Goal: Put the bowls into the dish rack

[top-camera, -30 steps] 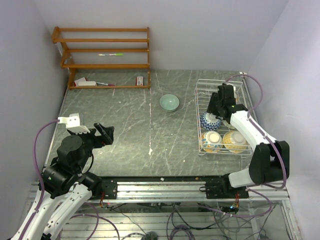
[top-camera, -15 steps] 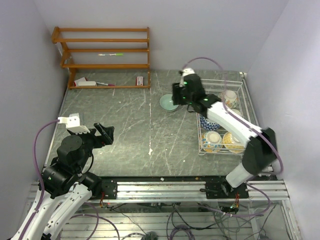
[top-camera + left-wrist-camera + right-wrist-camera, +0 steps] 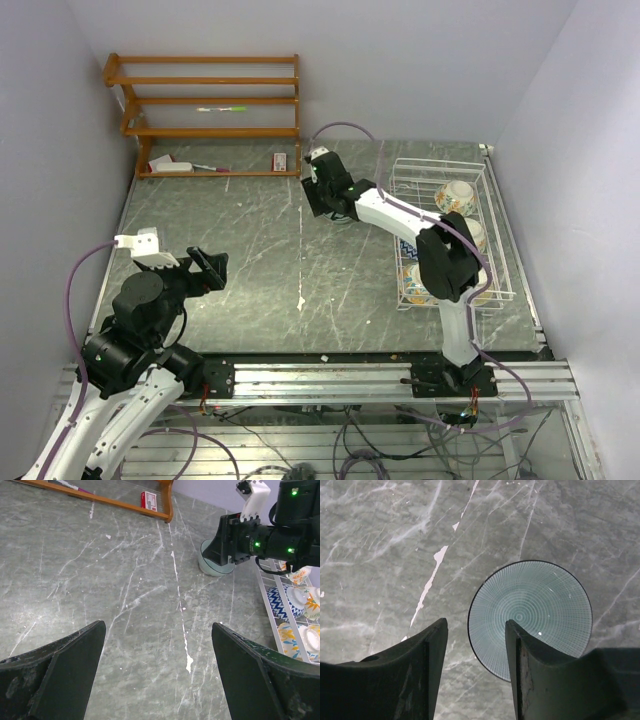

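Observation:
A pale green bowl (image 3: 530, 610) with fine ring lines stands on the grey table left of the white wire dish rack (image 3: 420, 162). My right gripper (image 3: 476, 624) hangs open above the bowl's left rim, one finger over the inside and one over the table. In the top view this gripper (image 3: 322, 190) hides most of that bowl; in the left wrist view the bowl (image 3: 214, 566) shows beneath it. Several patterned bowls (image 3: 455, 195) sit in the rack, among them a blue one (image 3: 281, 602). My left gripper (image 3: 157, 626) is open and empty, far off at the near left (image 3: 205, 268).
A brown wooden shelf unit (image 3: 210, 110) stands at the back left with small items on it, including a red box (image 3: 149, 500). White chips mark the table's middle (image 3: 189, 664). The right arm stretches across the rack's left side.
The right arm swung left from over the dish rack to above the pale green bowl, and its jaws narrowed slightly. The left arm has not moved.

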{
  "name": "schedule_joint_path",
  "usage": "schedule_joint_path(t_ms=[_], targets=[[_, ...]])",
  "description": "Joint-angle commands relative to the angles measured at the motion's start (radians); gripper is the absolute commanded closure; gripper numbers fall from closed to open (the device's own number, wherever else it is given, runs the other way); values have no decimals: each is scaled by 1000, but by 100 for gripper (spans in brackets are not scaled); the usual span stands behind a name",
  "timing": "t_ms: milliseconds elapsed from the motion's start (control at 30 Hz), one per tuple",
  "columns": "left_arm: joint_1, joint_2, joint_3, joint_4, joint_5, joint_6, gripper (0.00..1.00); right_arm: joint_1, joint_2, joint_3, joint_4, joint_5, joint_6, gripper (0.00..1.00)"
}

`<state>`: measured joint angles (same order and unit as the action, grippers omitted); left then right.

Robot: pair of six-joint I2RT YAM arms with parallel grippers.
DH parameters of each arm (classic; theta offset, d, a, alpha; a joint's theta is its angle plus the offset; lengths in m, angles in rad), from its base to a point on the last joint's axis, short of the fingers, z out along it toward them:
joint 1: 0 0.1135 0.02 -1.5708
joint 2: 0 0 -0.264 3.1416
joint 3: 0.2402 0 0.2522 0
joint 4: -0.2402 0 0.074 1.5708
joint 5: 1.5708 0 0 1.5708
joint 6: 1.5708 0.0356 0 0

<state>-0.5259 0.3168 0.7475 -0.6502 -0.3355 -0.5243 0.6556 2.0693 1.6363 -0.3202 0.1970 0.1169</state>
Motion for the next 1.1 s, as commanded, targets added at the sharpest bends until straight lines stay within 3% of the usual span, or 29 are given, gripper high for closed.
schedule_joint_path(t_ms=[0, 333, 400, 500, 600, 867, 1067], targets=[[-9, -7, 26, 3, -6, -3, 2, -4, 60, 55, 11, 11, -21, 52], [-9, -4, 27, 2, -8, -3, 2, -3, 132, 60, 9, 29, -1, 60], [-9, -4, 27, 1, -10, -3, 2, -3, 132, 56, 9, 35, 3, 69], [-9, -8, 26, 1, -14, -5, 2, -4, 106, 31, 22, 47, 20, 90], [-9, -7, 26, 0, -16, -5, 2, -4, 34, -22, 74, 11, 34, 98], [-9, -1, 27, -2, -17, -7, 2, -38, -220, -194, 260, -236, 163, 100], [-10, 6, 27, -3, -19, -7, 2, -213, -478, -448, 529, -546, 372, 100]])
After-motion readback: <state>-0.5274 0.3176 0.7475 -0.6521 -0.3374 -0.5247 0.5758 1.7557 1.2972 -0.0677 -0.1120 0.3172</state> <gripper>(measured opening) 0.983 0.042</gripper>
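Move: The green bowl's middle lies about 5 cm to the right of the right hand, 3 cm ahead and 6 cm below, its left rim in line with the gap between the fingers. The blue-patterned bowl sits in the dish rack some 26 cm right and 7 cm back; the small box stands about 16 cm ahead and 11 cm left. From the left hand, the green bowl is about 28 cm ahead, 26 cm right and 23 cm below. Down about 5 cm, the right hand sinks with its half-open fingers astride the green bowl's left rim, shuts them to pinch the wall, then lifts the bowl, quickening, to some 11 cm above that low point while drawing about 5 cm back. On the way up the wrist rolls about 25 degrees, the hand's left side rising. ##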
